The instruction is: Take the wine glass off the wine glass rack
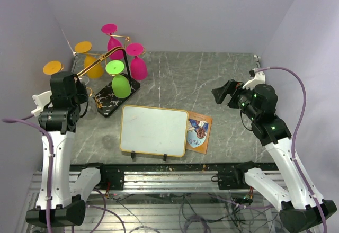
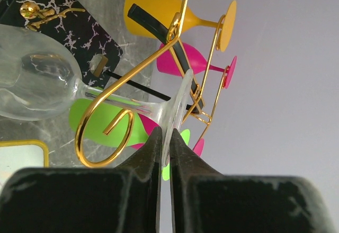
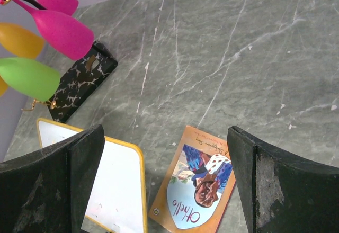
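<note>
The wine glass rack has a black white-veined base [image 1: 114, 99], a black upright loop [image 1: 125, 58] and gold wire arms [image 2: 132, 69]. Coloured glasses hang on it bowl down. My left gripper [image 2: 164, 137] is shut on the thin foot of a clear wine glass [image 2: 37, 79]. The glass hangs bowl down with its stem across the curled end [image 2: 100, 135] of one gold arm. In the top view the left gripper [image 1: 85, 91] is at the rack's left side. My right gripper [image 1: 222, 94] is open and empty above the table on the right, far from the rack.
Yellow [image 1: 94, 68], green [image 1: 121, 86] and two magenta glasses [image 1: 139, 68] hang on the rack. A yellow-framed whiteboard [image 1: 153, 130] lies in the middle near the front. An orange book [image 1: 199, 132] lies right of it and shows between the right fingers [image 3: 201, 180].
</note>
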Controlling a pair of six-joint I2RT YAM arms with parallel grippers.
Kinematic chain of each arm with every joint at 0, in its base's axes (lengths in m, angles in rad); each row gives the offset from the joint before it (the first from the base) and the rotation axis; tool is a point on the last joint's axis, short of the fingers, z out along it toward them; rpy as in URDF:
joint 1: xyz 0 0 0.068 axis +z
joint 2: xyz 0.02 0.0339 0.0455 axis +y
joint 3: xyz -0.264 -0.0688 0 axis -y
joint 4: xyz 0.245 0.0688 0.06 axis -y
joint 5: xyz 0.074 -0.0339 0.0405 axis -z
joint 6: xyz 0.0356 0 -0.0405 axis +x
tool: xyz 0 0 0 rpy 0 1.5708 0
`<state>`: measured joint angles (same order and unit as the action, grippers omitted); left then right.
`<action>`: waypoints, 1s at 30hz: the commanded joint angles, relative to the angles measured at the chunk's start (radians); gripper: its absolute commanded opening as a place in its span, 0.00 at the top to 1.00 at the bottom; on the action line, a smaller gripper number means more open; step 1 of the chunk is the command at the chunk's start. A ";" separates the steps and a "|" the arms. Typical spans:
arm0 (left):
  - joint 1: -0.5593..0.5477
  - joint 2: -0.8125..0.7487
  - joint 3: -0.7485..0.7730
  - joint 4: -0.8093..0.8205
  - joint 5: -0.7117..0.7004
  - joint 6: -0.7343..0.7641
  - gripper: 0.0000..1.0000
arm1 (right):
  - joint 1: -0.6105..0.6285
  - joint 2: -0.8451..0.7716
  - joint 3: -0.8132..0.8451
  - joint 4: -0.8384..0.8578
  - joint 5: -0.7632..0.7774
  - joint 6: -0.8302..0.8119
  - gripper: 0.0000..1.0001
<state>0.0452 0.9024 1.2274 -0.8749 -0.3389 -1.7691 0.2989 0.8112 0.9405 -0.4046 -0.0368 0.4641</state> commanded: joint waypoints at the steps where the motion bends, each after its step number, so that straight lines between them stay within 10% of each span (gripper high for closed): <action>1: 0.008 0.012 0.043 0.077 -0.007 -0.018 0.93 | 0.006 -0.008 0.028 -0.008 0.006 0.013 0.00; 30: 0.009 -0.055 -0.103 0.361 0.531 0.116 0.93 | 0.005 -0.003 0.005 0.041 -0.071 0.044 0.01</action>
<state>0.0452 0.8886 1.1240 -0.6388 0.0303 -1.6981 0.2989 0.8104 0.9478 -0.4103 -0.0727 0.4946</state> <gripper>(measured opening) 0.130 0.994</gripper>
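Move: My left hand already pinches the clear wine glass by its foot, the hook's wire crossing its stem; the curled hook end is about 3 cm below my fingers, 2 cm ahead and 2 cm right. The green wine glass hangs some 11 cm right and 5 cm ahead, its middle 6 cm lower; the far yellow glass is 10 cm ahead, 1 cm left. From my right hand the green glass is roughly 36 cm left and 4 cm ahead. I keep the foot of the clear glass pinched and first ease my left hand forward about 2.5 cm, carrying the stem out past the curled hook end. Then I swing it right, some 6.5 cm towards the green glass, rising slightly as the wrist turns about 20 degrees clockwise. ##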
